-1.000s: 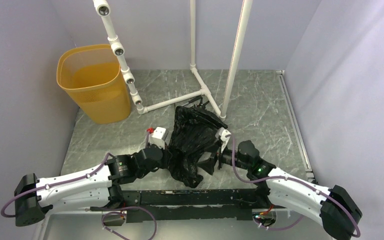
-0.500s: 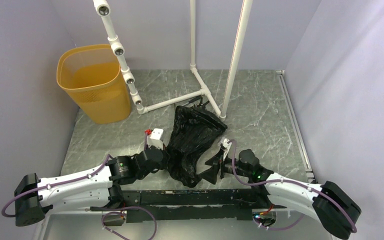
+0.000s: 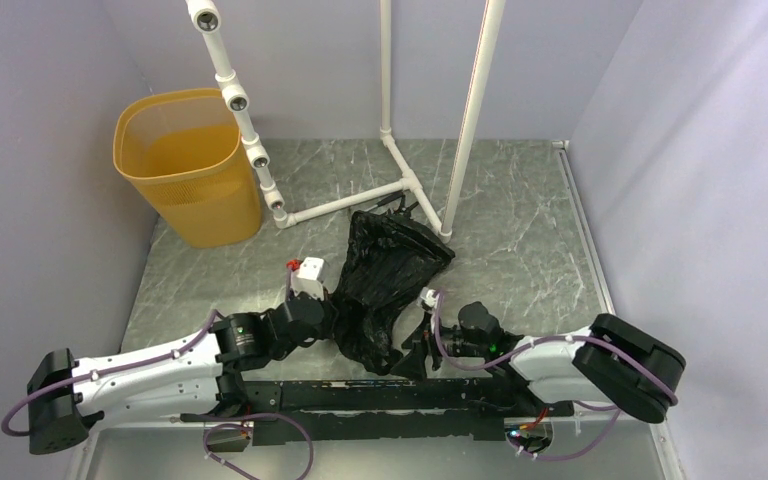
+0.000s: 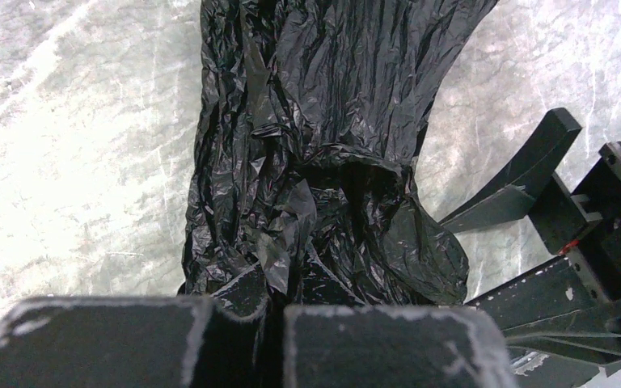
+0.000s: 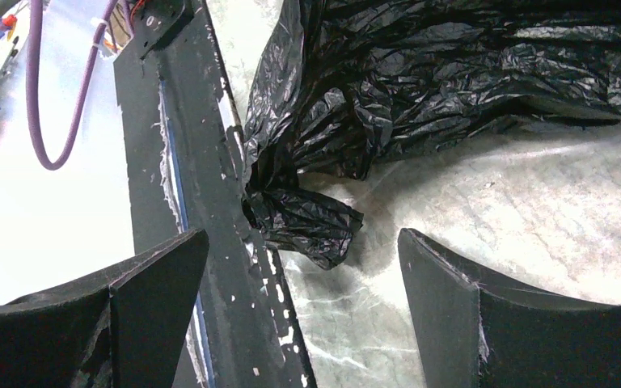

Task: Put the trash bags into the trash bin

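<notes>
The crinkled black trash bag (image 3: 390, 270) lies bunched on the marble table between my two arms. My left gripper (image 3: 338, 320) is shut on its left lower edge; in the left wrist view a fold of the bag (image 4: 323, 145) is pinched between the closed jaws of that gripper (image 4: 279, 287). My right gripper (image 3: 412, 345) stands open and low at the bag's near right end. In the right wrist view the bag's tail (image 5: 311, 226) hangs just ahead of the gripper (image 5: 303, 259), with nothing between the fingers. The empty yellow-orange trash bin (image 3: 205, 205) stands upright at the far left.
A white pipe frame (image 3: 400, 185) rises just behind the bag, and a slanted pipe with fittings (image 3: 245, 125) passes beside the bin. A black rail (image 3: 400, 395) runs along the near table edge, under the right gripper's left finger (image 5: 129, 299). Grey walls enclose the table.
My right arm has pulled back toward the near edge and folded lower, carrying its open gripper down to the bag's near end. The left arm and its grip have stayed put.
</notes>
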{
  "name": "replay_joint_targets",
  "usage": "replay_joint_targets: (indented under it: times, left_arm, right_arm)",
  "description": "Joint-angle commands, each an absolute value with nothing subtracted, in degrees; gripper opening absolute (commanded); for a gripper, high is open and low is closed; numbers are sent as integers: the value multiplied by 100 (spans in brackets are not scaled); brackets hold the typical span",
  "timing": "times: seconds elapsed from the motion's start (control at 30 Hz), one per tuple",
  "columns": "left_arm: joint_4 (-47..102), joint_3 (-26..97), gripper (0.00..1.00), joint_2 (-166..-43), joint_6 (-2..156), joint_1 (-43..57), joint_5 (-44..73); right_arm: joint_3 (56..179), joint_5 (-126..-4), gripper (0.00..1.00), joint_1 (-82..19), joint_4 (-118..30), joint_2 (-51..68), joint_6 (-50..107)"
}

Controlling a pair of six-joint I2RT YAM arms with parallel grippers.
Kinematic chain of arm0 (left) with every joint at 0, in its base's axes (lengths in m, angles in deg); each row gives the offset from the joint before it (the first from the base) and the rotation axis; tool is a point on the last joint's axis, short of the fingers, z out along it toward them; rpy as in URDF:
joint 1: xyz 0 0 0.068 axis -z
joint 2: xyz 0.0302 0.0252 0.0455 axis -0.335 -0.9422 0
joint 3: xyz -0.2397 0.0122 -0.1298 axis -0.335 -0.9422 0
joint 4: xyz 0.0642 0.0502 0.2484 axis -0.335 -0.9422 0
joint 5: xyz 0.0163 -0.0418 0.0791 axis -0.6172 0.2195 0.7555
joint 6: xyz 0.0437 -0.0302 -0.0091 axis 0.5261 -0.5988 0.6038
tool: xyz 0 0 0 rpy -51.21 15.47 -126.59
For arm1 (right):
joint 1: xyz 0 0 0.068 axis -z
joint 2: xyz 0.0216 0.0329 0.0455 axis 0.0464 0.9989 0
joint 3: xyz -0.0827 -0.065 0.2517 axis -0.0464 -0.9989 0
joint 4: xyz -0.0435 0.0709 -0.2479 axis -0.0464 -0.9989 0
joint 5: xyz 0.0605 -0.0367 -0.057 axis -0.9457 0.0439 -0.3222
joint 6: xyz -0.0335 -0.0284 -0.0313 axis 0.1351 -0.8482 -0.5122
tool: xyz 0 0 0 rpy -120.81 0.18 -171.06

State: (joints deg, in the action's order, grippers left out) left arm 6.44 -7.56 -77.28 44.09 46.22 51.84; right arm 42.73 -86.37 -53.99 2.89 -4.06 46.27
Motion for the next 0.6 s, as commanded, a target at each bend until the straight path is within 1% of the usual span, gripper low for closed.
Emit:
replay_joint_targets:
  times: [0.0, 0.13, 0.2, 0.33, 0.57]
  left_arm:
    - [536, -784, 2, -7475, 4224, 4608, 5453]
    - [428, -845, 3, -7339, 4136, 4601, 5519]
    - [404, -886, 2, -7292, 4070, 4603, 5534]
    - [399, -944, 2, -7239, 4007, 4601, 5530]
    - [418, -950, 3, -7242, 4001, 4604, 5517]
  right_arm:
    - [4376, -8696, 93, -5511, 774, -59, 4468]
    - [4588, -8865, 92, -5573, 815, 309, 4297]
    - [4687, -8993, 88, -5606, 838, 474, 4234]
    - [4761, -8913, 77, -5675, 813, 578, 4226]
    - [5000, -8573, 66, -5959, 406, 619, 4045]
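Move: The near corner of the trash bag lies some 4 cm to the right hand's left, about level with it fore and aft and 2 cm lower. The bag's spread-out part is about 20 cm ahead and 2 cm left, the bunch pinched by the left fingers some 10 cm ahead and 14 cm left, and the black rail about 6 cm back, straight behind. From the left hand, that corner lies roughly 10 cm back, 10 cm right and 8 cm down. The right hand slides about 2 cm to its left, low over the table edge, bringing its fingers around the bag's near corner; it turns some 5 degrees counter-clockwise, and partway along the fingers begin closing from wide open to about two thirds, not yet pinching. Meanwhile the left hand keeps its shut grip on the bunched plastic and shifts about 1.5 cm left, rising a little and then sinking back slightly below its starting height. ##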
